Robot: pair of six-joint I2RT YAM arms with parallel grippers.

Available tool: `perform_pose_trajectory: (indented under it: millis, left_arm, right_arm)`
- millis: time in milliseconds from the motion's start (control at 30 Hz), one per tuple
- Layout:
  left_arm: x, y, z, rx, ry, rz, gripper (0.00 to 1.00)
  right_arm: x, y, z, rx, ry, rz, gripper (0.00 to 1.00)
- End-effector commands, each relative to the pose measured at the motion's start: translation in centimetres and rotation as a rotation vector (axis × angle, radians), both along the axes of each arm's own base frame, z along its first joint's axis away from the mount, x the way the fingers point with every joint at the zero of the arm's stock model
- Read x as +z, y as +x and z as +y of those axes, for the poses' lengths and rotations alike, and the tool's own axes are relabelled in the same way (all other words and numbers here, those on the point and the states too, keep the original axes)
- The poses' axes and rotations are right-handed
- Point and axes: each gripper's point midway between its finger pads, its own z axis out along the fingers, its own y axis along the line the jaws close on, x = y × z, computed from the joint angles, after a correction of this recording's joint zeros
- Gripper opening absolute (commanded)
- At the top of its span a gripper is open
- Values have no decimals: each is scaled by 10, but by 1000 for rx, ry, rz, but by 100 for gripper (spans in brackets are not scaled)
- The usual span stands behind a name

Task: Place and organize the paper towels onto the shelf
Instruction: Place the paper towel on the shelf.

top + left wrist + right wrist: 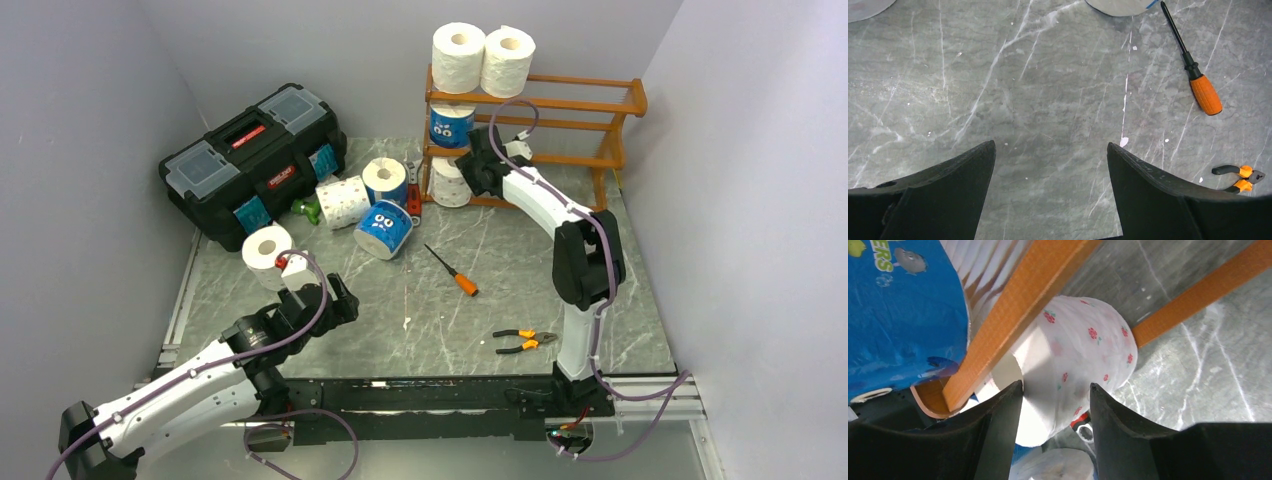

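Note:
The orange-brown shelf [590,100] stands at the back right. Two white paper towels [458,55] [508,60] sit on its top tier, a blue one [452,125] on the middle tier and a white one [448,182] on the bottom. My right gripper [472,165] reaches in at that bottom roll. In the right wrist view the flower-printed roll [1083,355] lies between my right gripper's [1056,385] parted jaws, with a gap at the right finger. Several more rolls [343,202] [384,230] [267,250] lie on the table. My left gripper [340,300] [1050,145] hangs open over bare table.
A black toolbox [255,160] stands at the back left. An orange-handled screwdriver [452,272] [1198,85] and pliers [525,341] [1240,177] lie mid-table. A small green thing [308,208] sits by the toolbox. Walls close in left and right.

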Motion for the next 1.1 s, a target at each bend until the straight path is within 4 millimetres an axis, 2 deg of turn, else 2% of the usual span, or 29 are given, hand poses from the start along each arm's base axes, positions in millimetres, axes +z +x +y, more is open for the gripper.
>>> perform_pose_trajectory:
  millis: [0, 133, 367, 567, 700, 800, 933, 1000, 1067]
  left_arm:
    - [5, 1, -3, 11, -35, -7, 87]
    - [5, 0, -3, 11, -38, -6, 87]
    - [4, -1, -3, 9, -45, 0, 88]
    - [1, -1, -4, 8, -46, 1, 88]
    - [2, 1, -4, 7, -46, -10, 88]
    - [3, 3, -6, -2, -47, -21, 88]
    - [3, 5, -15, -31, -64, -33, 89]
    - [3, 7, -18, -37, -70, -36, 89]
    - [4, 8, -22, -56, -73, -46, 90]
  right_arm:
    - [45, -9, -7, 23, 6, -104, 55]
    - [60, -16, -12, 51, -10, -152, 60]
    - [79, -30, -19, 159, -98, -247, 82]
    - [97, -54, -6, 366, -156, -459, 84]
    - [105, -78, -9, 427, -191, -607, 83]
    - [91, -89, -17, 437, -250, -619, 82]
    - [59, -99, -19, 491, -308, -606, 83]
    - [41, -102, -15, 507, -281, -600, 85]
    - [33, -105, -4, 557, -252, -649, 85]
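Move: The right hand, its fingers already half open, is at the rim of the flower-print paper towel on the bottom shelf, whose middle is roughly 3 cm left, 2 cm ahead and 5 cm below. The blue roll on the tier above stands about 6 cm ahead, 3 cm left and 7 cm higher than this hand. On the table, the red wrench lies about 9 cm left and 1 cm ahead; the lying blue roll is some 15 cm left and 9 cm back. From the idle left hand, that paper towel is about 27 cm ahead and 21 cm right. The right fingers come free of the flower-print paper towel's rim, opening from half to nearly full as the hand backs out of the shelf towards its base. It rises about 6 cm at first, then sinks some 4 cm while still drawing back, 11 cm in all, and the wrist turns roughly 25 degrees counter-clockwise while the fingers tip up towards level. ##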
